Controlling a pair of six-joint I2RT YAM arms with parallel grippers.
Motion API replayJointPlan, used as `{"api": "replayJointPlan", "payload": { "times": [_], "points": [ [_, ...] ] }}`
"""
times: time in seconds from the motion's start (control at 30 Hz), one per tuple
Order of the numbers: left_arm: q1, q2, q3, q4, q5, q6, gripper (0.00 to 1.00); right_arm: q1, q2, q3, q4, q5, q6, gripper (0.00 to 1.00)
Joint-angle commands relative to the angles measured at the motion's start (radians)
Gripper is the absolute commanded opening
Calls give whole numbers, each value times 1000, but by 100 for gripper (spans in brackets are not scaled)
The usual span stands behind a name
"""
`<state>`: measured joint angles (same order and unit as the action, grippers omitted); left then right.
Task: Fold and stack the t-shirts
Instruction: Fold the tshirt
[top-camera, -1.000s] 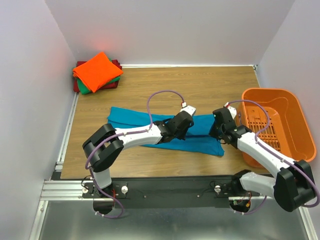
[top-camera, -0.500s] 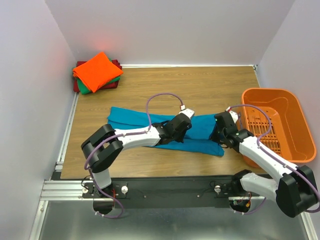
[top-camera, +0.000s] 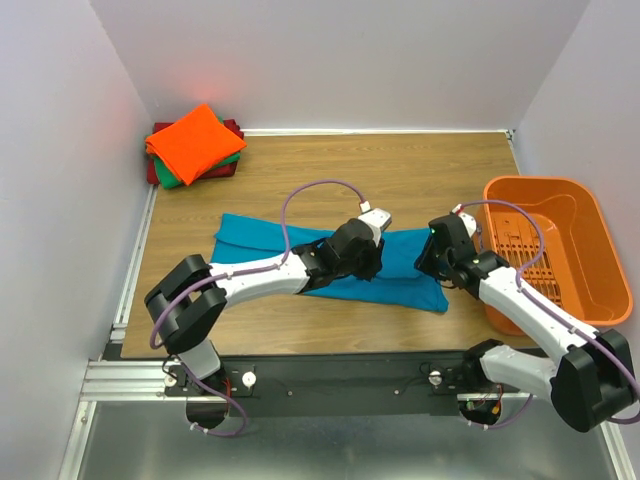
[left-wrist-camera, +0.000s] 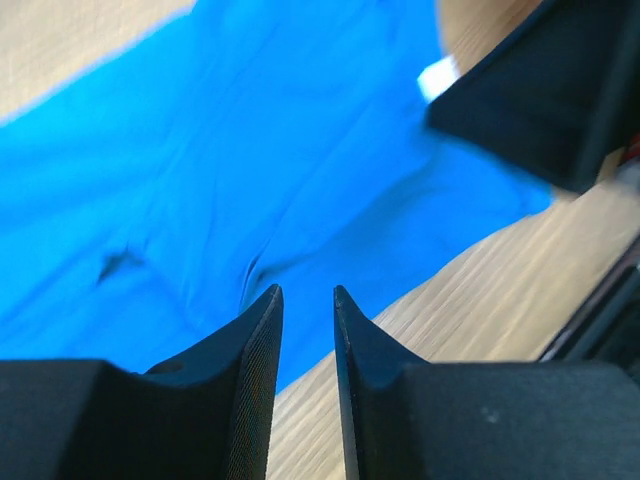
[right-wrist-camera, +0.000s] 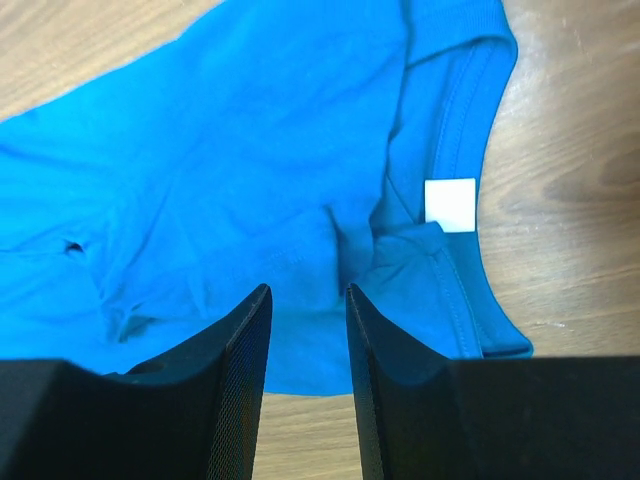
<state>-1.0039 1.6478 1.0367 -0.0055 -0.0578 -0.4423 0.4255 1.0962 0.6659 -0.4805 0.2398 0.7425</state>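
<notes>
The teal-blue t-shirt (top-camera: 262, 240) lies as a long folded strip across the middle of the table. My left gripper (top-camera: 365, 266) hovers over its middle near the front edge. In the left wrist view that gripper (left-wrist-camera: 308, 290) is open by a narrow gap, with only cloth (left-wrist-camera: 250, 150) and wood below it. My right gripper (top-camera: 425, 264) is over the shirt's right end. In the right wrist view it (right-wrist-camera: 308, 288) stands open above the cloth (right-wrist-camera: 230, 150), beside the collar with its white label (right-wrist-camera: 450, 204). Folded t-shirts are stacked at the back left, the orange one (top-camera: 195, 140) on top of green (top-camera: 171, 181) and dark red (top-camera: 236, 128).
An orange slotted basket (top-camera: 585, 215) stands at the table's right edge, close to my right arm. Grey walls close in the left, back and right sides. A metal rail runs along the table's left edge (top-camera: 135, 270).
Both grippers have gone from shut to open above the teal shirt. The left arm's elbow has swung slightly left.
</notes>
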Motion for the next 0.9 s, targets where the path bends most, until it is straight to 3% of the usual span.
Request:
{"api": "replayJointPlan", "payload": {
  "times": [0.0, 0.23, 0.4, 0.87],
  "points": [
    [43, 39, 74, 53, 53, 7, 35, 1, -7, 46, -10, 59, -8, 43],
    [54, 185, 79, 171, 258, 7, 32, 1, -13, 46, -10, 81, -3, 43],
    [54, 227, 62, 225, 321, -10, 33, 1, -7, 37, -10, 73, 3, 42],
    [53, 299, 36, 249, 326, -24, 33, 1, 57, -15, 63, 41, 20, 41]
  ]
}}
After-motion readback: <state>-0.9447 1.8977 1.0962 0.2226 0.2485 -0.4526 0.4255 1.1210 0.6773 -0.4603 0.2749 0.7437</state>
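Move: The t-shirt's turned-over sleeve flap is about 9 cm to the left gripper's right, roughly 1 cm ahead and 5 cm below. The white label lies about 16 cm to that hand's right, 1 cm ahead, and the shirt's near long edge runs some 5 cm back. The right gripper hovers about 13 cm to the left gripper's right. From the right hand the flap is some 4 cm to the left, level fore and aft, 4 cm below. Swing the left gripper right over the folded shirt in a small arch, rising a little and forward first, then sinking about 6 cm as it draws back, to end near the sleeve flap, about 5 cm right of where it began. Turn it some 10 degrees clockwise on the way, tipping the fingers slightly farther down. Keep the fingers parted, low at the cloth, without gripping. ##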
